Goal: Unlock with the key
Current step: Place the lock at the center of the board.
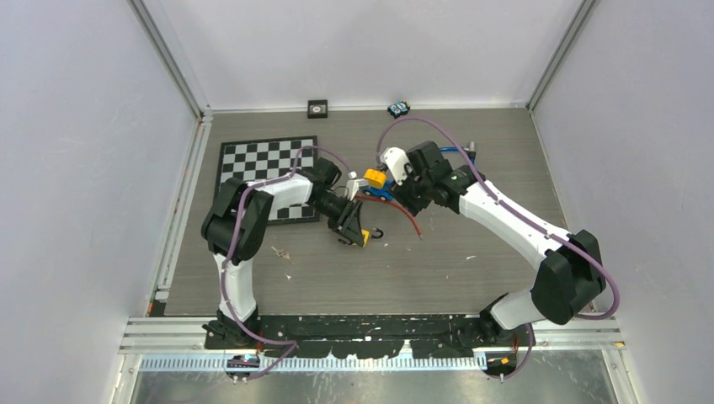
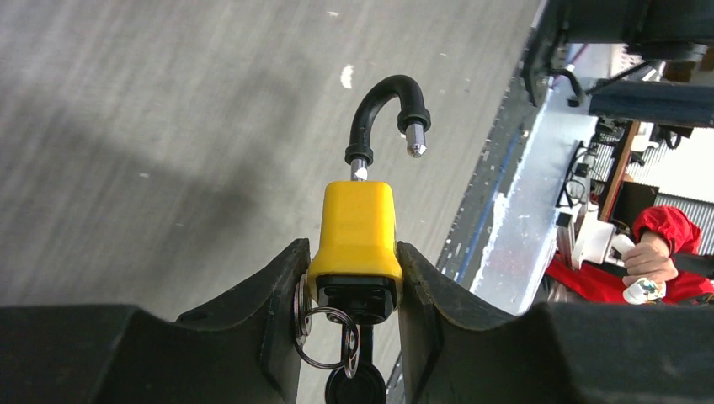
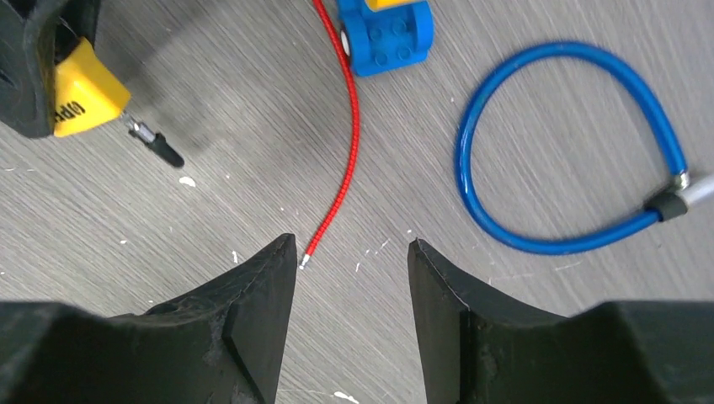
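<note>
A yellow padlock (image 2: 354,236) is clamped by its sides between the fingers of my left gripper (image 2: 352,247). Its black shackle (image 2: 383,109) stands sprung open, the free end clear of the body. The key (image 2: 355,389) sits in the lock's black bottom face, with a key ring (image 2: 324,337) hanging beside it. From above, the left gripper (image 1: 354,231) holds the padlock (image 1: 364,238) low over the table's middle. My right gripper (image 3: 352,248) is open and empty above the grey table, and the padlock (image 3: 84,97) lies off to its upper left. From above, the right gripper (image 1: 402,200) hovers just right of the lock.
A red cable (image 3: 349,126) ends just ahead of the right fingers. A blue and yellow toy car (image 3: 387,34) sits beyond it, and a blue cable loop (image 3: 572,143) lies to the right. A checkerboard (image 1: 269,168) lies at the back left, and two small objects (image 1: 317,108) stand by the back wall.
</note>
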Motion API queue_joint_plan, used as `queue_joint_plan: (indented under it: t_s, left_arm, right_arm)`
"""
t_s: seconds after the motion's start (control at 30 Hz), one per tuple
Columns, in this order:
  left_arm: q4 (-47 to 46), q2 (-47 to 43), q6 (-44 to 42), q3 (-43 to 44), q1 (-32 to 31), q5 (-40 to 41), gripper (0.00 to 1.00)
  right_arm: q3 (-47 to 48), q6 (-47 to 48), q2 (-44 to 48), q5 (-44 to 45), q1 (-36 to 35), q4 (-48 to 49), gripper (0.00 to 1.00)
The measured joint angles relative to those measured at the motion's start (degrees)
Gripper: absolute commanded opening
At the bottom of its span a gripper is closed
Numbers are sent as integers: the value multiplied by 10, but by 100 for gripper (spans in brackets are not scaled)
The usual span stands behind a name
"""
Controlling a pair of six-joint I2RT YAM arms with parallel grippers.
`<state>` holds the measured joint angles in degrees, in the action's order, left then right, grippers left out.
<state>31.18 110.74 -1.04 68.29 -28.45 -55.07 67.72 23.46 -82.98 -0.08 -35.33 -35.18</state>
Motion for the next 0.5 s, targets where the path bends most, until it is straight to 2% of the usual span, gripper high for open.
queue_joint_plan:
  t_s: [0.17, 0.5]
  left_arm:
    - [28, 54, 3, 48, 0, 28, 21]
    - [68, 109, 36, 129, 0, 41, 37]
  right_arm:
    - [-27, -13, 7, -17, 42, 1, 56]
    - [-66, -14, 9, -31, 100, 10, 57]
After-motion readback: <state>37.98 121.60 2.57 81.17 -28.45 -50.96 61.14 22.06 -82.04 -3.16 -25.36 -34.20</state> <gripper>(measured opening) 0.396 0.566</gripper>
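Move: Ahead of the left hand, which still holds the yellow lock, the middle of the table lies about 6 cm out, 2 cm to its right and 4 cm below. The red cord's middle is some 7 cm ahead and 9 cm right, and the blue toy car 12 cm ahead and 5 cm right, both about 4 cm lower. From the open, empty right hand the lock is roughly 10 cm left, 7 cm back and 9 cm below. Carrying the pinched lock forward about 3.5 cm and slightly right, the left hand heads for the table's middle; it also sinks some 2 cm early on, then travels level with its grip kept. The right hand, fingers staying open, draws about 6 cm to its right and 3.5 cm down, away from the lock, turning slightly clockwise. ##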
